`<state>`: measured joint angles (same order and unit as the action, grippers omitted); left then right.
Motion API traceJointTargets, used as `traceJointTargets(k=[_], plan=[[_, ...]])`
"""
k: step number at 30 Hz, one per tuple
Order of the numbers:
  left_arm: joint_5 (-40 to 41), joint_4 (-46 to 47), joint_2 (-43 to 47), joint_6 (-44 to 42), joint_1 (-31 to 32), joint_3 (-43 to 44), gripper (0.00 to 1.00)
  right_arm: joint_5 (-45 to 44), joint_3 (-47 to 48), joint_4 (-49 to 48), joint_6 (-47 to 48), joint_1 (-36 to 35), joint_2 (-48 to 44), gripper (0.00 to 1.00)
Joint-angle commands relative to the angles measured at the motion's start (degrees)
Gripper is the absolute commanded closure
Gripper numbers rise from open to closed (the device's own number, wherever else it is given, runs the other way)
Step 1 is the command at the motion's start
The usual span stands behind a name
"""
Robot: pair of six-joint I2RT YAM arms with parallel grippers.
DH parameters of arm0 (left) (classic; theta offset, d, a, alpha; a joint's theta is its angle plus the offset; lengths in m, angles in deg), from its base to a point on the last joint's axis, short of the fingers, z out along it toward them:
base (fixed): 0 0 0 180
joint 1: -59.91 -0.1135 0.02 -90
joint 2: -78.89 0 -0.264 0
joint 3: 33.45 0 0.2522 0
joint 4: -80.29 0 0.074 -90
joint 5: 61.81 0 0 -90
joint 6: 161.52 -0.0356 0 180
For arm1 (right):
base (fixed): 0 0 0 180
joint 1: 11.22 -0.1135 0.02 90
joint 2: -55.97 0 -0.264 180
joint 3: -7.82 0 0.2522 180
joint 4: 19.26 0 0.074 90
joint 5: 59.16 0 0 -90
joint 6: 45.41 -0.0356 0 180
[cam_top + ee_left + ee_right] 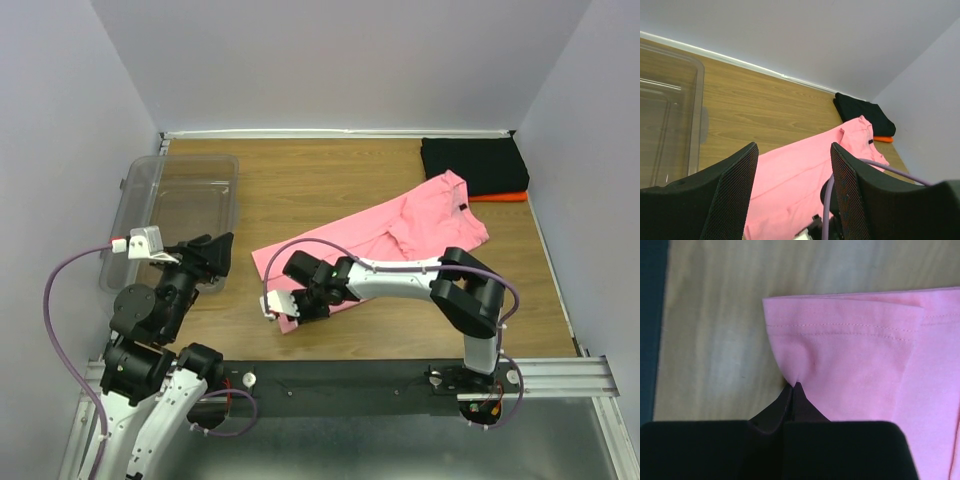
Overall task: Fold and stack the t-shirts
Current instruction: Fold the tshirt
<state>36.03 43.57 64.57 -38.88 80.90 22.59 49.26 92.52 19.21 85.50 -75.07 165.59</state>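
The bright pink t-shirt (400, 225) lies partly folded across the middle of the table. My right gripper (292, 312) sits at its near left corner. In the right wrist view that gripper (794, 385) is shut on the hemmed edge of the pink t-shirt (855, 360), and the cloth puckers at the tips. A folded black t-shirt (475, 165) rests on the orange-red t-shirt (500, 197) at the back right. My left gripper (215, 255) hangs open above the table, left of the pink t-shirt (790, 180), with nothing between its fingers (735, 185).
A clear plastic tub (185, 160) stands at the back left, close beside the left gripper. The black rail along the table's near edge (350, 375) lies just in front of the right gripper. Walls close the table in at the back and both sides.
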Motion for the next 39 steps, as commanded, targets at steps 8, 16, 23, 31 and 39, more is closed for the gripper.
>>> traceJointTargets(k=[8,16,23,31,39], plan=[[-4.3,5.0,-4.8,-1.2,-0.3,-1.2,0.32,4.2,0.1,4.3,-1.1,-8.3,0.9,0.99],[-7.1,11.0,-11.2,-3.2,-0.3,-2.1,0.32,3.5,2.3,6.0,-1.6,-12.0,-0.5,0.97],[-15.6,22.2,-27.9,-6.4,-0.4,0.9,0.32,-4.7,-1.8,9.9,1.2,-8.3,-11.1,0.29],[-38.9,31.1,-63.3,-7.8,1.0,13.9,0.31,2.9,-14.9,10.3,-1.3,30.8,-34.2,0.22],[-39.5,8.4,-101.5,-25.8,10.9,50.5,0.32,18.6,-18.8,4.3,-17.4,72.2,-40.2,0.22]])
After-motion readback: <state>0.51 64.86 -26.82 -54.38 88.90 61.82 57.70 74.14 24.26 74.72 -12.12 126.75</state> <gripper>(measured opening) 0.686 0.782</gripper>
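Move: The right hand holds the t-shirt's near hem corner just above the table; the spot it is taken to lies about 10 cm back and 1 cm left, at the near table edge. The near shoulder corner is some 24 cm ahead and 45 cm right of it. The far shoulder corner lies roughly 42 cm ahead, 47 cm right and 32 cm below the left hand, the black stack another 5 cm farther out and 7 cm right of that corner. Still pinching the hem corner, the right hand drags it straight back over the table about 10 cm, opens wide and lets go, then lifts some 12 cm and swings right and forward towards the near shoulder corner, turning clockwise. The left hand, empty and open, eases off, then sweeps right and forward while sinking about 15 cm towards the far shoulder corner, tipping downward and turning some 45 degrees clockwise. ##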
